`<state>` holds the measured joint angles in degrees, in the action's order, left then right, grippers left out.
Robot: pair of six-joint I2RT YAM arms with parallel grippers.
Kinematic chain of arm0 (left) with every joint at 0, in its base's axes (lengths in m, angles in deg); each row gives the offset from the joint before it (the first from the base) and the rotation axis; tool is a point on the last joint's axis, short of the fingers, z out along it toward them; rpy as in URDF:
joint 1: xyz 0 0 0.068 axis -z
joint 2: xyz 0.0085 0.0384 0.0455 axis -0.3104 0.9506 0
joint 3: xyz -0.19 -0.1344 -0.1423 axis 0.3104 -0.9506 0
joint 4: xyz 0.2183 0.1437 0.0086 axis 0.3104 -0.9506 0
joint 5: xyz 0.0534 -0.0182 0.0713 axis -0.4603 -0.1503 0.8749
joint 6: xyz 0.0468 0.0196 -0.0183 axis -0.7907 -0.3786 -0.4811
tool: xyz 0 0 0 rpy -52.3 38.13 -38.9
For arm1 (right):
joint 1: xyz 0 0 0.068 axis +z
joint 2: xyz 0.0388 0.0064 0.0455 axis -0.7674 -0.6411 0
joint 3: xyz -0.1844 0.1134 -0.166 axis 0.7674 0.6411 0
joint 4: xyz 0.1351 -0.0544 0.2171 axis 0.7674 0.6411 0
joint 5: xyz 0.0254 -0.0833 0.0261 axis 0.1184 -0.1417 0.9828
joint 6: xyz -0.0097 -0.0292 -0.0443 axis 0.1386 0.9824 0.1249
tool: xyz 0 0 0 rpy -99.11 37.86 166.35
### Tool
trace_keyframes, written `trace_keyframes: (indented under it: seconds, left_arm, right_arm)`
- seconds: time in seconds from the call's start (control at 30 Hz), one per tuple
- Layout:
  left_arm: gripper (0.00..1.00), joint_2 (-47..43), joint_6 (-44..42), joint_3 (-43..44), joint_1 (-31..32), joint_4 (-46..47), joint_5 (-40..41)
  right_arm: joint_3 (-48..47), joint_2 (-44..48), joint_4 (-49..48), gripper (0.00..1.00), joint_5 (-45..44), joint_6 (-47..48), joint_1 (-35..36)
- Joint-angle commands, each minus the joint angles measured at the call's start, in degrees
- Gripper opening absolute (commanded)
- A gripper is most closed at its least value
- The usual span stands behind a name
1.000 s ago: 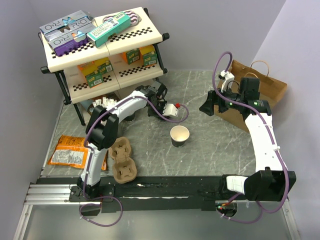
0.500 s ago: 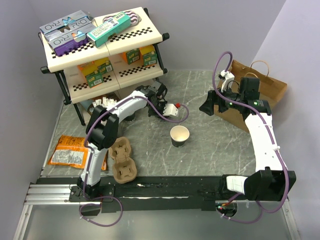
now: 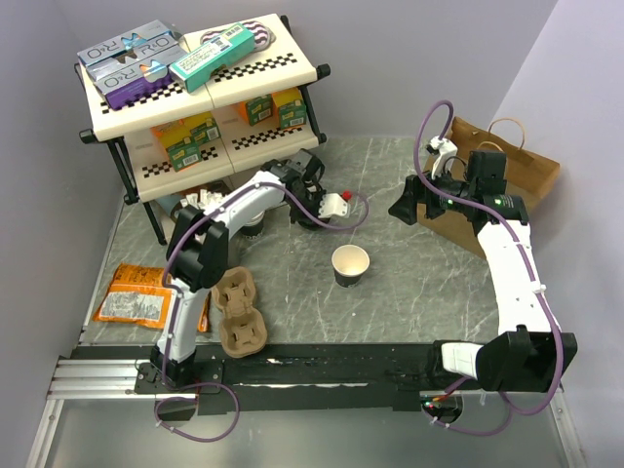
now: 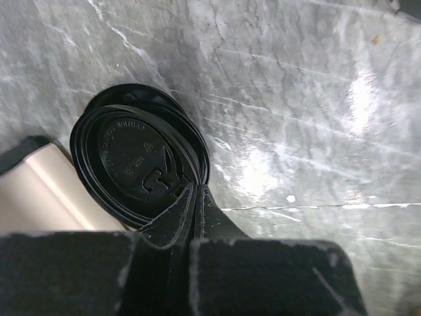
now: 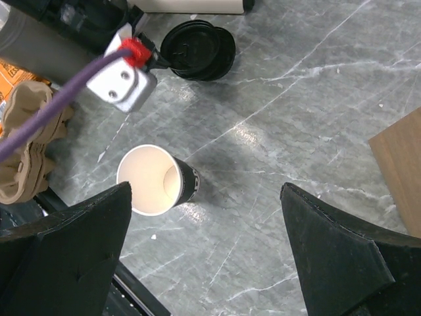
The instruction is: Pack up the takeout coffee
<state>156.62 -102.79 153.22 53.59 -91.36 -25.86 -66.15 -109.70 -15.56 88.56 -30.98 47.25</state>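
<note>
The takeout coffee cup [image 3: 350,264] stands open and lidless mid-table, cream inside with a dark wall [image 5: 158,181]. Its round black lid [image 4: 131,158] lies on another black lid near the foot of the shelf [image 5: 197,49]. My left gripper [image 4: 195,189] is shut, its fingertips pinched on the near rim of the top lid; from above that gripper [image 3: 312,214] is a dark shape under the wrist. My right gripper [image 5: 205,191] hangs wide open above the table, right of the cup, holding nothing [image 3: 405,210].
A brown paper bag [image 3: 507,175] lies at the right. A pulp cup carrier [image 3: 239,312] and orange packets [image 3: 136,297] sit at the near left. The two-tier shelf [image 3: 195,97] of boxes stands at the back left, its cream foot [image 4: 39,191] beside the lids.
The left gripper has closed onto the lid's rim and its wrist has shifted slightly towards the shelf. The right arm and the cup have not moved.
</note>
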Motion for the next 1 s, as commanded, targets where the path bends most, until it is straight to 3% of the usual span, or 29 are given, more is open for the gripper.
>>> trace_keyframes:
  seconds: [0.0, 0.27, 0.4, 0.47, 0.53, 0.73, 0.87, 0.97]
  left_arm:
    - [0.01, -4.7, 6.2, 4.8, -1.4, -1.8, -7.1]
    - [0.01, -14.8, 24.4, 5.1, -2.7, 0.5, -21.9]
    - [0.01, -19.4, 38.0, -0.8, -5.4, 8.2, -36.5]
    - [0.01, -22.8, 47.1, -7.2, -5.9, 18.0, -42.6]
    - [0.01, -24.8, 51.2, -11.3, -6.1, 25.9, -44.4]
    - [0.01, -26.7, 58.5, -20.8, -6.3, 33.7, -50.5]
    - [0.01, -28.6, 75.1, -28.7, -4.7, 50.2, -53.2]
    - [0.01, -28.9, 78.1, -31.3, -2.2, 53.5, -54.2]
  right_arm:
    - [-0.3, 1.8, -1.8, 1.00, 0.1, 0.3, 0.1]
    - [-0.1, 3.0, -1.5, 1.00, 1.7, 2.4, 0.1]
    - [0.2, 2.6, -2.3, 1.00, 6.6, 2.4, 0.1]
    - [1.3, 2.9, -4.9, 1.00, 9.4, 0.5, 0.1]
    - [2.6, 2.7, -6.3, 1.00, 11.7, -0.6, 0.1]
    - [6.7, 3.1, -9.3, 1.00, 18.8, -3.3, 0.1]
    - [9.5, 4.0, -10.8, 1.00, 20.6, -6.0, 0.1]
    - [12.0, 6.1, -11.5, 1.00, 20.6, -6.6, 0.1]
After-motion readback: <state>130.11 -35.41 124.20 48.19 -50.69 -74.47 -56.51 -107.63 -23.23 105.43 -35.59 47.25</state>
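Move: The left hand already pinches the rim of a black lid, just above the remaining lids, whose middle is about 3 cm ahead and 2 cm lower. The open cup stands some 12 cm back from this hand and 10 cm right, its middle about 3 cm higher; the other cup is about 15 cm left, level with the hand. From the right hand, empty and open, the open cup is roughly 5 cm back, 11 cm left and 15 cm below. Up and back swings the left hand, rising about 20 cm before sinking some 4 cm, while drawing back nearly 13 cm and slightly right, to above and left of the open cup. Its wrist swings the fingers from steeply down to almost level, pointing right, still pinching the lid's rim. The open right hand eases about 5 cm left and back towards the cup, tilting modestly. ##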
